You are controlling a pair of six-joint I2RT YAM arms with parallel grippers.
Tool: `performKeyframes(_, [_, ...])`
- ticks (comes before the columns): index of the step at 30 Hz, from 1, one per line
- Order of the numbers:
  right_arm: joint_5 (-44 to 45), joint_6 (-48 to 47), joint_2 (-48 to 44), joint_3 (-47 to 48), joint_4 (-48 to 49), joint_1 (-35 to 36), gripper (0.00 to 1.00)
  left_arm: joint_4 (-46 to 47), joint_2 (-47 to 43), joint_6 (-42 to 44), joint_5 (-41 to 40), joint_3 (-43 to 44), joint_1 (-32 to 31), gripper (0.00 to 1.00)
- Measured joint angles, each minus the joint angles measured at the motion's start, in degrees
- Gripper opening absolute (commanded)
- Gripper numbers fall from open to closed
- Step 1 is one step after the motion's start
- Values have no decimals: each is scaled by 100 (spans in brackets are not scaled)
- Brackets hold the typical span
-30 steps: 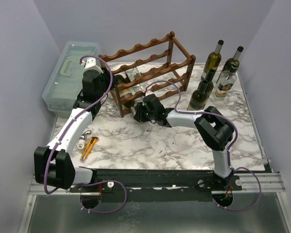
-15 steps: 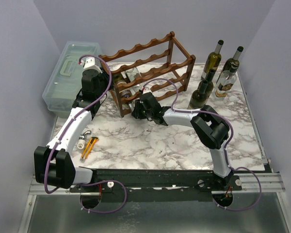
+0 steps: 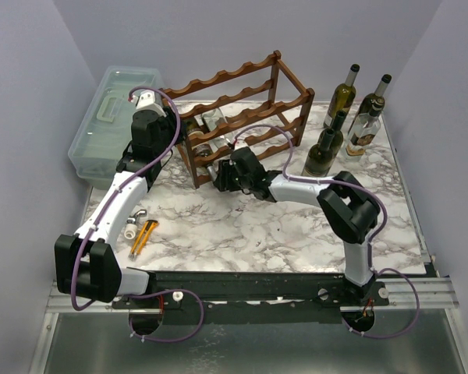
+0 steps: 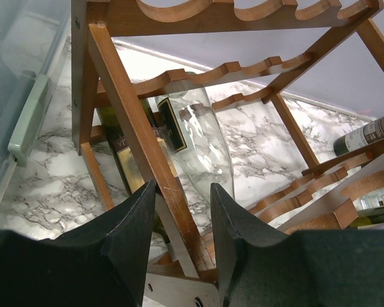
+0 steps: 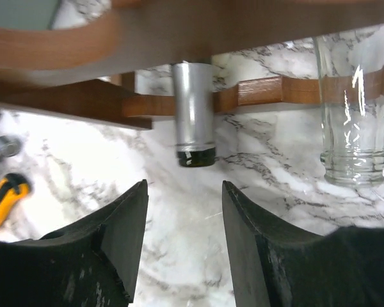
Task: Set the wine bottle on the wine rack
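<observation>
The dark wooden wine rack (image 3: 242, 109) stands at the back of the marble table. A dark wine bottle (image 5: 193, 128) lies on its lowest tier, its silver-capped neck poking out toward the front; its gold-labelled body (image 4: 125, 160) shows in the left wrist view. My right gripper (image 5: 184, 185) is open just short of that neck, with only marble between the fingers; from above it (image 3: 217, 178) sits at the rack's front left. My left gripper (image 4: 182, 187) straddles the rack's corner post (image 4: 147, 147), with a gap at the right finger.
A clear empty bottle (image 5: 352, 128) lies on the rack beside the dark one. Several bottles stand at the right, the nearest one (image 3: 325, 148) close to my right arm. A pale green plastic box (image 3: 109, 117) sits left of the rack. An orange-handled tool (image 3: 144, 236) lies near the front left.
My right gripper opened wider just short of the bottle's neck. The left gripper's jaws have loosened round the rack's post.
</observation>
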Motion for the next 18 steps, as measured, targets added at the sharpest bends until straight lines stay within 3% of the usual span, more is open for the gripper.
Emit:
performKeyframes(7, [-219, -256, -1224, -92, -474, 0, 54, -24, 0, 83, 76, 13, 2, 53])
performKeyframes(9, [-111, -437, -1683, -98, -763, 0, 51, -37, 0, 129, 114, 22, -2, 60])
performKeyframes(18, [1495, -1541, -3866, 22, -2144, 0, 54, -229, -24, 428, 490, 63, -70, 73])
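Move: The wine bottle already lies in the rack's bottom row: its mouth is about 3 cm beyond the open right fingertips, its middle roughly 14 cm ahead and 8 cm left of the right hand, about level. The clear bottle's middle is 18 cm ahead, 1 cm left; the front dark bottle stands some 29 cm right, 10 cm ahead. From the left hand the wine bottle is about 5 cm ahead, 6 cm right, 21 cm below, with the rack's near left corner 4 cm below and 2 cm right. The right hand, already off the bottle's neck and still half open, climbs quickly some 24 cm away from the rack's front, at first almost straight up, then also swinging about 12 cm right to the standing bottles' side and drawing slightly back, while the wrist tips its fingers up by roughly 25 degrees. The left hand stays at the rack's left end and opens its fingers wider around the frame there, easing a little to the right with a slight clockwise turn. ##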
